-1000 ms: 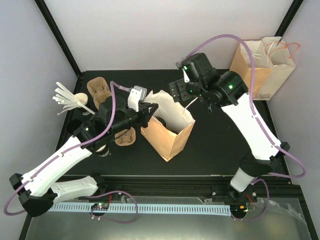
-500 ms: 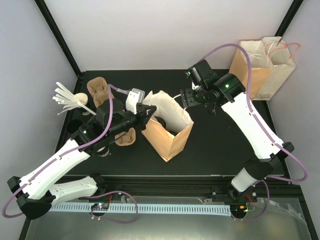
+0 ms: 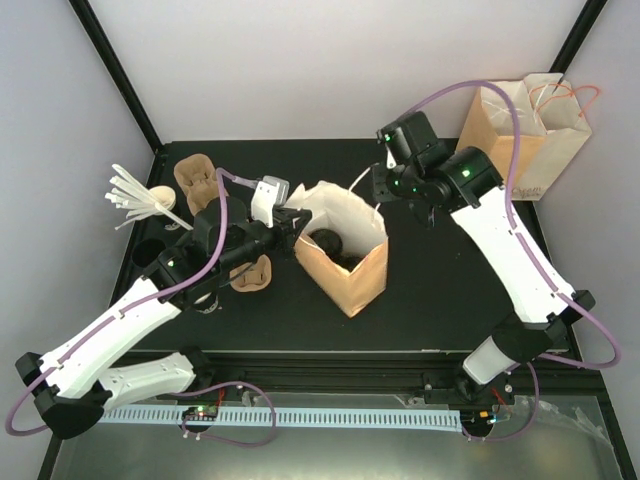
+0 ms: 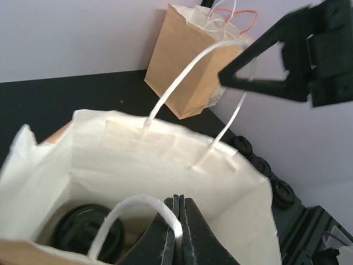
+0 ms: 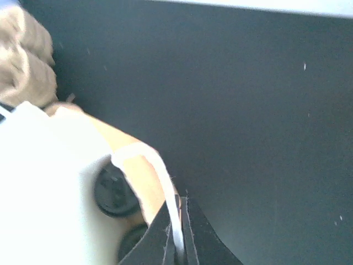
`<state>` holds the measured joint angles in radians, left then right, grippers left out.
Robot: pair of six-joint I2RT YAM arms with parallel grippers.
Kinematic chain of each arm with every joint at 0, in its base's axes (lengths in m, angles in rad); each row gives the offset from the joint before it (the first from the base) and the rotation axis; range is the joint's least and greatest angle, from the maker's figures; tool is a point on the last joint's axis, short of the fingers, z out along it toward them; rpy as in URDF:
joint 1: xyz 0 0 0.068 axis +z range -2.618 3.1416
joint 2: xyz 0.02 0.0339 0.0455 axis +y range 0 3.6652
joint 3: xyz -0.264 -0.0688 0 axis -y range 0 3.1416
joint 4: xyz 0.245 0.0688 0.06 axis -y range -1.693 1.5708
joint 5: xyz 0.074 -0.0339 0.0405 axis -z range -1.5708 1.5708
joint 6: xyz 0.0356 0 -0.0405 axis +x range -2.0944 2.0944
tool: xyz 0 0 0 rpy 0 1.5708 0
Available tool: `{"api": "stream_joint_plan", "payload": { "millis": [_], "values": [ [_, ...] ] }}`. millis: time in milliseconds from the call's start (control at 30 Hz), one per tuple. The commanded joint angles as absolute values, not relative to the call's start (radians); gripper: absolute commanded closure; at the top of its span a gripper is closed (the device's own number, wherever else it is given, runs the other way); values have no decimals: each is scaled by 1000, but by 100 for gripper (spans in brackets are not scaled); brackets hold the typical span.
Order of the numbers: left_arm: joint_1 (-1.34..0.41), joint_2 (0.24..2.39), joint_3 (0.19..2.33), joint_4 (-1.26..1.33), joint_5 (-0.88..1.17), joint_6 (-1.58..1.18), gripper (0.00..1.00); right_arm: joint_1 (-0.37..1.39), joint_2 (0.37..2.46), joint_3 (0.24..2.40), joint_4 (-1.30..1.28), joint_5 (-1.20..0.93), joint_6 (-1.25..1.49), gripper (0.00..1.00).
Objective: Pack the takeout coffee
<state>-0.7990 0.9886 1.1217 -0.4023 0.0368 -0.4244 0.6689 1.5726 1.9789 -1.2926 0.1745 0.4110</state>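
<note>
The open paper bag (image 3: 352, 270) stands mid-table with its mouth spread wide. A takeout coffee (image 3: 328, 243) sits on the bag's floor, its black lid (image 4: 88, 232) showing from above. In the right wrist view that lid (image 5: 113, 190) shows with another dark lid (image 5: 132, 243) beside it. My left gripper (image 3: 297, 220) is shut on the near white handle (image 4: 135, 204) at the bag's left rim. Opposite it, my right gripper (image 3: 378, 188) is shut on the far white handle (image 5: 160, 171), holding it up.
A second paper bag (image 3: 525, 130) stands at the back right corner. Brown cup carriers (image 3: 197, 178) lie at the left, one more (image 3: 250, 272) under my left arm. A bunch of white stirrers (image 3: 135, 195) sits at the far left edge.
My right gripper has shut on the far handle. The bag's mouth has spread and squared up. The left gripper kept its hold.
</note>
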Motion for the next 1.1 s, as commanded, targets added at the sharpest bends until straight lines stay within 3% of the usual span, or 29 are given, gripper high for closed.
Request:
{"api": "stream_joint_plan", "payload": {
  "millis": [0, 400, 667, 700, 733, 767, 800, 833, 867, 900, 933, 1067],
  "values": [
    [-758, 1018, 1189, -370, 21, -431, 97, 650, 1604, 2138, -1231, 228, 408, 95],
    [-577, 1260, 1432, -262, 126, -371, 98, 527, 1788, 2338, -1112, 252, 398, 95],
    [-467, 1489, 1631, -239, 182, -340, 98, 478, 1859, 2314, -873, 279, 359, 95],
    [-454, 1514, 1652, -241, 195, -343, 98, 469, 1870, 2314, -852, 275, 362, 92],
    [-445, 1538, 1670, -238, 208, -349, 98, 458, 1882, 2315, -845, 268, 367, 81],
    [-435, 1556, 1681, -236, 227, -355, 95, 447, 1898, 2316, -841, 260, 370, 63],
    [-429, 1574, 1689, -233, 243, -360, 82, 436, 1909, 2316, -843, 250, 372, 42],
    [-423, 1591, 1694, -233, 258, -364, 59, 429, 1920, 2316, -848, 250, 371, 30],
    [-420, 1606, 1704, -249, 260, -370, 30, 422, 1929, 2317, -855, 252, 365, 26],
    [-419, 1620, 1719, -278, 247, -372, 8, 418, 1934, 2318, -862, 258, 357, 24],
    [-419, 1630, 1734, -317, 238, -371, 2, 416, 1936, 2319, -872, 273, 350, 22],
    [-418, 1596, 1742, -435, 174, -341, 1, 415, 1924, 2310, -912, 302, 310, 15]
  ]
}}
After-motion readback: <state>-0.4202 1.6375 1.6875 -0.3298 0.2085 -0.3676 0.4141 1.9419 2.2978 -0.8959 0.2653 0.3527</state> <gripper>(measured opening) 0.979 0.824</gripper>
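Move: Both hands grip a handle of the loaded paper bag. Its middle sits about 9 cm right, 2 cm back and 18 cm below the left hand, and about 9 cm left and 11 cm back of the right. The bare table spot it goes to is some 20 cm ahead and 9 cm right of the left hand, or 9 cm ahead and 8 cm left of the right, roughly 30 cm down. The near cup carrier stands 16 cm left and 4 cm ahead of the left hand. Forward together, both hands take the paper bag by its handles about 20 cm out over the table, rising some 6–7 cm on the way and then sinking again. The right fingers tip up about 20 degrees and turn clockwise, while the left hand turns slightly counter-clockwise. Near the end both grippers open wide and let go of the handles while still easing forward and down. ##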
